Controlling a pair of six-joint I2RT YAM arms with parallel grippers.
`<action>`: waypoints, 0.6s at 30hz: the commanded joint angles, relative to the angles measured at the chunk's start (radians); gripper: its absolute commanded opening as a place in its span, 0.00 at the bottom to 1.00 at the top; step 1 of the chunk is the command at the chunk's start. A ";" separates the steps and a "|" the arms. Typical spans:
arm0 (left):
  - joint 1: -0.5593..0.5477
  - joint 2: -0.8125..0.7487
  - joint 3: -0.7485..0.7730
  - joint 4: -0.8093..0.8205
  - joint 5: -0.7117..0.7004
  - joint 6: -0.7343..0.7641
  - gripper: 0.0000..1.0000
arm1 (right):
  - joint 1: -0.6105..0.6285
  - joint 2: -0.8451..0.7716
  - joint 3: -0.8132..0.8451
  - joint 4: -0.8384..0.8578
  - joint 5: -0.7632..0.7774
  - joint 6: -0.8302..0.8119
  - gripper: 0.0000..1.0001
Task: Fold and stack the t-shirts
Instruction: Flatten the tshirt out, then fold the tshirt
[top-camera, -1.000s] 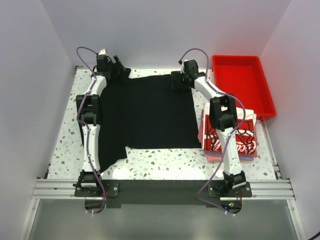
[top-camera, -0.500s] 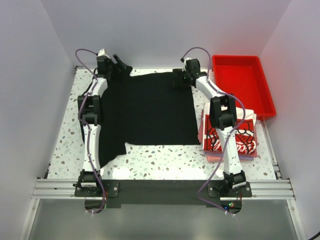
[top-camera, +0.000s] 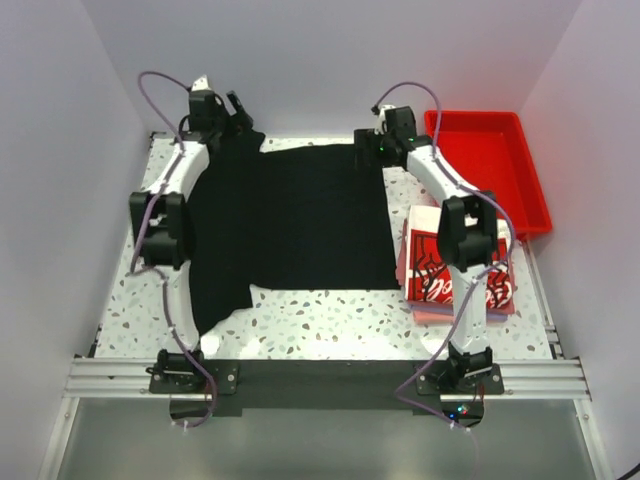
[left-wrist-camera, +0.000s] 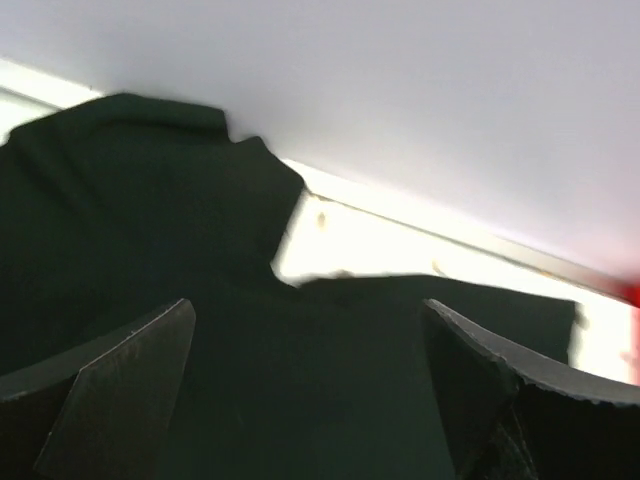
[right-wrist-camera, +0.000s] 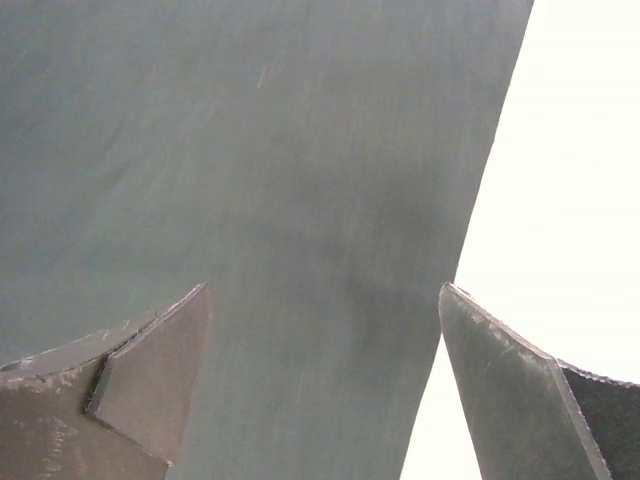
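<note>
A plain black t-shirt (top-camera: 290, 220) lies spread flat over the middle of the table, one sleeve hanging toward the front left. My left gripper (top-camera: 238, 112) hovers open at the shirt's far left corner; in the left wrist view the black cloth (left-wrist-camera: 200, 260) lies beneath the wide-apart fingers (left-wrist-camera: 130, 380). My right gripper (top-camera: 372, 150) hangs open over the far right corner, where the shirt's edge (right-wrist-camera: 300, 200) runs between its fingers (right-wrist-camera: 520, 390). A folded white t-shirt with a red-and-black print (top-camera: 432, 272) tops a pinkish folded stack at the right, partly hidden by the right arm.
A red plastic tray (top-camera: 490, 170) stands at the back right corner, beside the folded stack. White walls close in the speckled table (top-camera: 330, 320) on three sides. The arm bases sit on a rail at the near edge.
Both arms have stretched farther toward the back wall and bowed outward. The black shirt's near edge has pulled a little away from the front. Both grippers stay open.
</note>
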 joint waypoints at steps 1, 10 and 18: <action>-0.032 -0.469 -0.307 -0.056 -0.051 -0.006 1.00 | 0.009 -0.314 -0.211 0.043 -0.014 0.021 0.99; -0.231 -1.260 -1.253 -0.187 -0.195 -0.269 1.00 | 0.044 -0.796 -0.857 0.107 -0.041 0.179 0.99; -0.320 -1.559 -1.517 -0.657 -0.445 -0.628 1.00 | 0.046 -0.974 -0.989 0.091 -0.023 0.170 0.99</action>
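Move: The t-shirt's loose near-left flap lies about 48 cm back from the left hand, 1 cm to its right and 10 below; the shirt's far-left sleeve is some 4 cm ahead, level sideways, 9 below. From the right hand the shirt's near-right corner is roughly 37 cm back, 5 right and 6 below; the folded stack is 31 back and 22 right, the red bin level ahead but 37 right. Open hands arc back over the shirt, left 45 cm, sinking towards the near-left flap, right 23 cm, staying raised. ##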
